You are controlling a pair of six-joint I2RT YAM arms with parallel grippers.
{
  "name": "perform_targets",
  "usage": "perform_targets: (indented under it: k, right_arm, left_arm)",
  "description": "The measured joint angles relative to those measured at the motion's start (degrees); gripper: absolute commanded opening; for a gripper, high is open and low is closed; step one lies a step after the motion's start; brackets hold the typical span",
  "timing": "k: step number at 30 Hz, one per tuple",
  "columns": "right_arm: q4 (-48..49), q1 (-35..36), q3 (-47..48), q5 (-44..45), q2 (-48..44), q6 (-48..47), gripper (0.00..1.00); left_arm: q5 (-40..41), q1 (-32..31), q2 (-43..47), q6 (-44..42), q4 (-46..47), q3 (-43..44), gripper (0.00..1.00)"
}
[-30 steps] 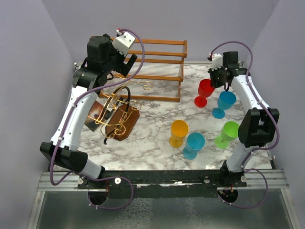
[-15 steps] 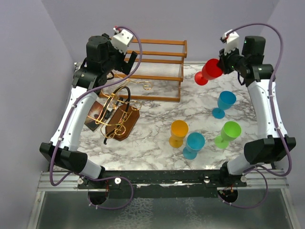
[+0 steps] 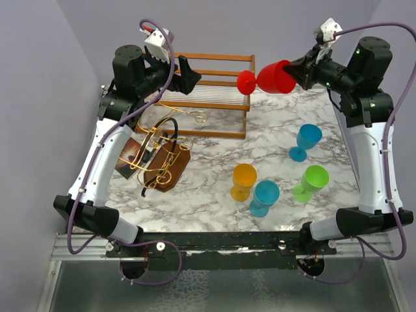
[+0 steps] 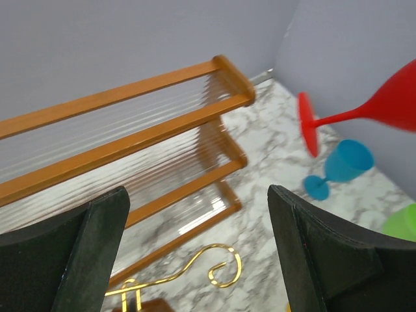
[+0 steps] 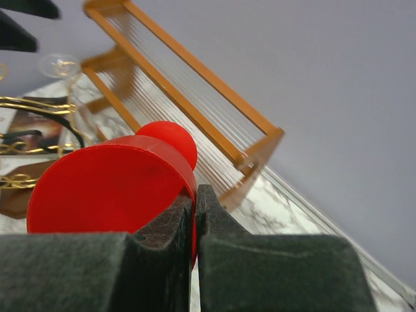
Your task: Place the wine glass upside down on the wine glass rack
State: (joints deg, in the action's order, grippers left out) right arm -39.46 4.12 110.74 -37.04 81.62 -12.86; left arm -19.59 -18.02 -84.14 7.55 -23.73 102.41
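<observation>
The red wine glass (image 3: 275, 77) hangs in the air on its side above the back of the table, foot pointing left. My right gripper (image 3: 300, 71) is shut on the rim of its bowl; the right wrist view shows both fingers pinching the red glass (image 5: 110, 188) wall at the gripper (image 5: 196, 195). My left gripper (image 3: 185, 75) is open and empty, level with the glass's foot and left of it. It (image 4: 198, 195) looks past the red glass (image 4: 364, 110). The gold wire wine glass rack (image 3: 159, 151) stands on its dark wooden base (image 3: 170, 170) at the left, below the left gripper; one gold curl (image 4: 221, 270) shows.
An orange-brown slatted wooden frame (image 3: 214, 91) stands at the back, behind the left gripper. On the marble table (image 3: 214, 162) stand a blue glass (image 3: 307, 140), a green glass (image 3: 311, 181), an orange glass (image 3: 244, 180) and a light-blue glass (image 3: 264, 197).
The right arm lifted the red glass off the table, carried it up and left, and tipped it onto its side. The left gripper swung right toward it.
</observation>
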Motion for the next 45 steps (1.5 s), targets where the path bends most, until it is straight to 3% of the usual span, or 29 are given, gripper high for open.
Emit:
perform_targets:
  k: [10, 17, 31, 40, 45]
  right_arm:
    - [10.27, 6.95, -1.4, -5.55, 2.08, 7.56, 0.01]
    - [12.31, 8.57, -1.38, -5.95, 4.46, 9.68, 0.01]
    - [13.11, 9.81, -1.4, -5.88, 4.96, 10.21, 0.01]
    - [13.16, 9.97, -1.86, -5.84, 4.92, 8.66, 0.6]
    - [11.74, 9.97, -3.54, -3.19, 3.28, 5.2, 0.8]
  left_arm:
    - [-12.96, 0.02, -3.65, 21.94, 10.78, -2.75, 0.81]
    - [-16.81, 0.02, -5.31, 30.82, 14.23, -6.58, 0.67]
    - [-20.09, -0.24, -6.99, 36.94, 17.55, -7.65, 0.03]
    - [-20.17, 0.44, -6.86, 33.86, 18.18, -8.15, 0.0]
    - [-19.23, 4.55, -5.55, 26.99, 12.83, -5.68, 0.0]
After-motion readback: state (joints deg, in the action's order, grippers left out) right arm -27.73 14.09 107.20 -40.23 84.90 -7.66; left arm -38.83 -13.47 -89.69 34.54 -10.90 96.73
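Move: The red wine glass, which my right fingers already hold by the rim of its bowl, has its middle about 24 cm to my left hand's right, 1 cm back and 4 cm lower, foot towards that hand. The gold wine glass rack is some 8 cm left of my left hand, 2 cm back and 30 cm down; the wooden rack is about 15 cm ahead, straight on, 28 cm down. From my right hand, the left fingers are roughly 30 cm left, 3 cm back, at like height. I hand the red glass over in the air: my right hand brings it about 9 cm left and then stays, while my left hand reaches some 7 cm right and a little down towards the glass's foot, rolling, tipping down and swinging clockwise. My left fingers close from wide open and pinch the foot, then my right fingers open off the bowl, and my left hand draws back left about 4 cm with the glass. ##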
